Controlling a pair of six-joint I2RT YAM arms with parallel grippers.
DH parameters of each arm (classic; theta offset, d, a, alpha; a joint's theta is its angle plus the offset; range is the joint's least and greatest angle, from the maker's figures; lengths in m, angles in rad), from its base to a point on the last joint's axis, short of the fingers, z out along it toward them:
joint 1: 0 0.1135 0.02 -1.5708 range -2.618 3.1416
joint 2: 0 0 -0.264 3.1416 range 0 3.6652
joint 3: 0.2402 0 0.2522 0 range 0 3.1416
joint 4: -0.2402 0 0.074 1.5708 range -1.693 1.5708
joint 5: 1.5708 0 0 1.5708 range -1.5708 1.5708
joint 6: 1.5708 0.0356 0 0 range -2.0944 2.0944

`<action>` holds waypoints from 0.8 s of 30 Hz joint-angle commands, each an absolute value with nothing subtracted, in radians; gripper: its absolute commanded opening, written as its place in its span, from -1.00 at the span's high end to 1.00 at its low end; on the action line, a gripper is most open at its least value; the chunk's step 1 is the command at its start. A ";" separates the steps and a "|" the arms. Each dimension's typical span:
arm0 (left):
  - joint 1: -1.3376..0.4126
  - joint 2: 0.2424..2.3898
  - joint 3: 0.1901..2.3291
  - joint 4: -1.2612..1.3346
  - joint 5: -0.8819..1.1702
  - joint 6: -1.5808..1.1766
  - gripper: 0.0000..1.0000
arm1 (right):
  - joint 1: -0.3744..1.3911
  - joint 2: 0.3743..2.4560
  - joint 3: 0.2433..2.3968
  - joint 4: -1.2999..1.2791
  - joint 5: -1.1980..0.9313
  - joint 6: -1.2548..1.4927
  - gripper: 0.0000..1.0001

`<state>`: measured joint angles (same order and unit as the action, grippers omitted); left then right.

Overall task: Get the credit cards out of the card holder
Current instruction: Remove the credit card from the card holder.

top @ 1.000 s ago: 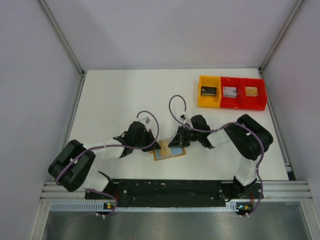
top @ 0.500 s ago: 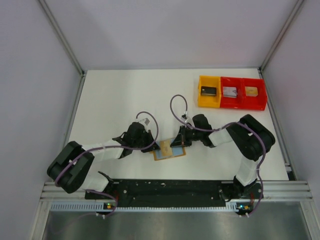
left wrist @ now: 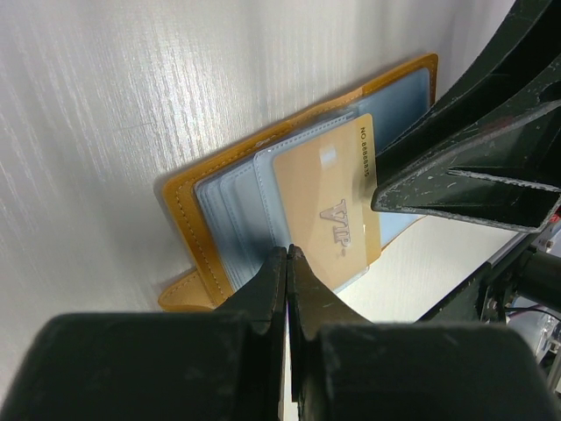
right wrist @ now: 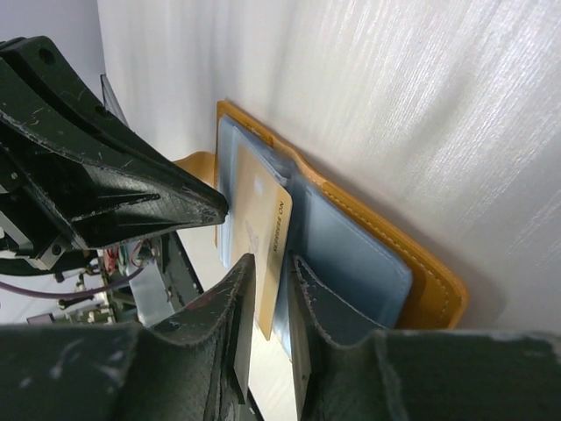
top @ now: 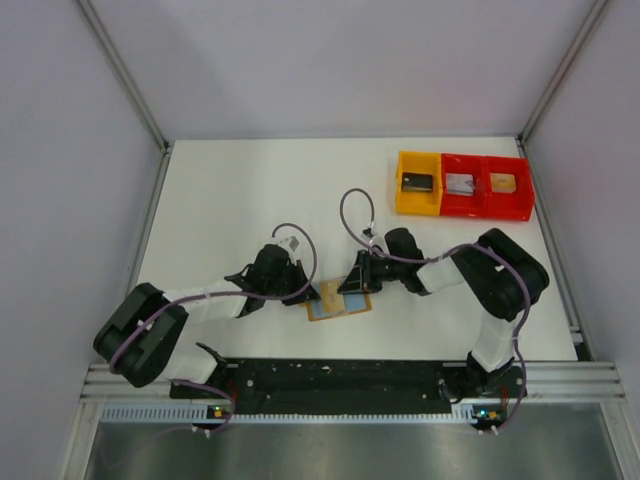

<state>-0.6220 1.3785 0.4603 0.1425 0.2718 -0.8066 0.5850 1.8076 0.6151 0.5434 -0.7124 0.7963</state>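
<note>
The card holder [top: 338, 302] lies open on the table between both arms, tan outside [left wrist: 187, 219] and grey-blue inside [right wrist: 351, 256]. A tan-gold credit card [left wrist: 330, 202] sticks partway out of its blue pockets. My left gripper [left wrist: 287, 253] is shut, tips together and resting on the holder's near edge by the card; from above it [top: 306, 294] sits at the holder's left side. My right gripper [right wrist: 273, 263] straddles the card [right wrist: 268, 226] edge with its jaws slightly apart; from above it [top: 353, 289] is at the holder's right side.
A yellow tray [top: 418, 184] and a red double tray [top: 488, 187] stand at the back right, each compartment holding a small rectangle. Grey walls close the table's left and right sides. A black rail [top: 340, 375] runs along the near edge.
The right gripper's jaws have parted a little around the card. Both arms and the holder have stayed essentially in place. The left gripper stays shut.
</note>
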 commanded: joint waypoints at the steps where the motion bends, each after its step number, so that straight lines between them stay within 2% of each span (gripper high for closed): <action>1: -0.634 1.405 0.433 0.060 0.236 -0.790 1.00 | 0.592 1.822 0.611 0.603 -0.710 0.801 0.63; 8: -0.634 1.416 0.439 0.005 0.158 -0.779 1.00 | 0.592 1.829 0.609 0.607 -0.712 0.790 1.00; 24: -0.634 1.416 0.440 -0.061 0.123 -0.762 1.00 | 0.459 1.654 0.584 0.328 -0.660 0.621 1.00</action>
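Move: The open right fingers straddle the exposed right edge of the gold credit card; its middle lies about 3 cm to their left and 1 cm back, some 1 cm lower. The open card holder under it has its middle about 1 cm left and 2 cm back of the right hand, 1 cm below. From the shut left fingertips, the card's middle is roughly 3 cm to the right, level fore and aft, about 1 cm below. Right fingers pinch the card's edge and draw it some 4 cm right, slightly forward, left tips steadying the holder. ##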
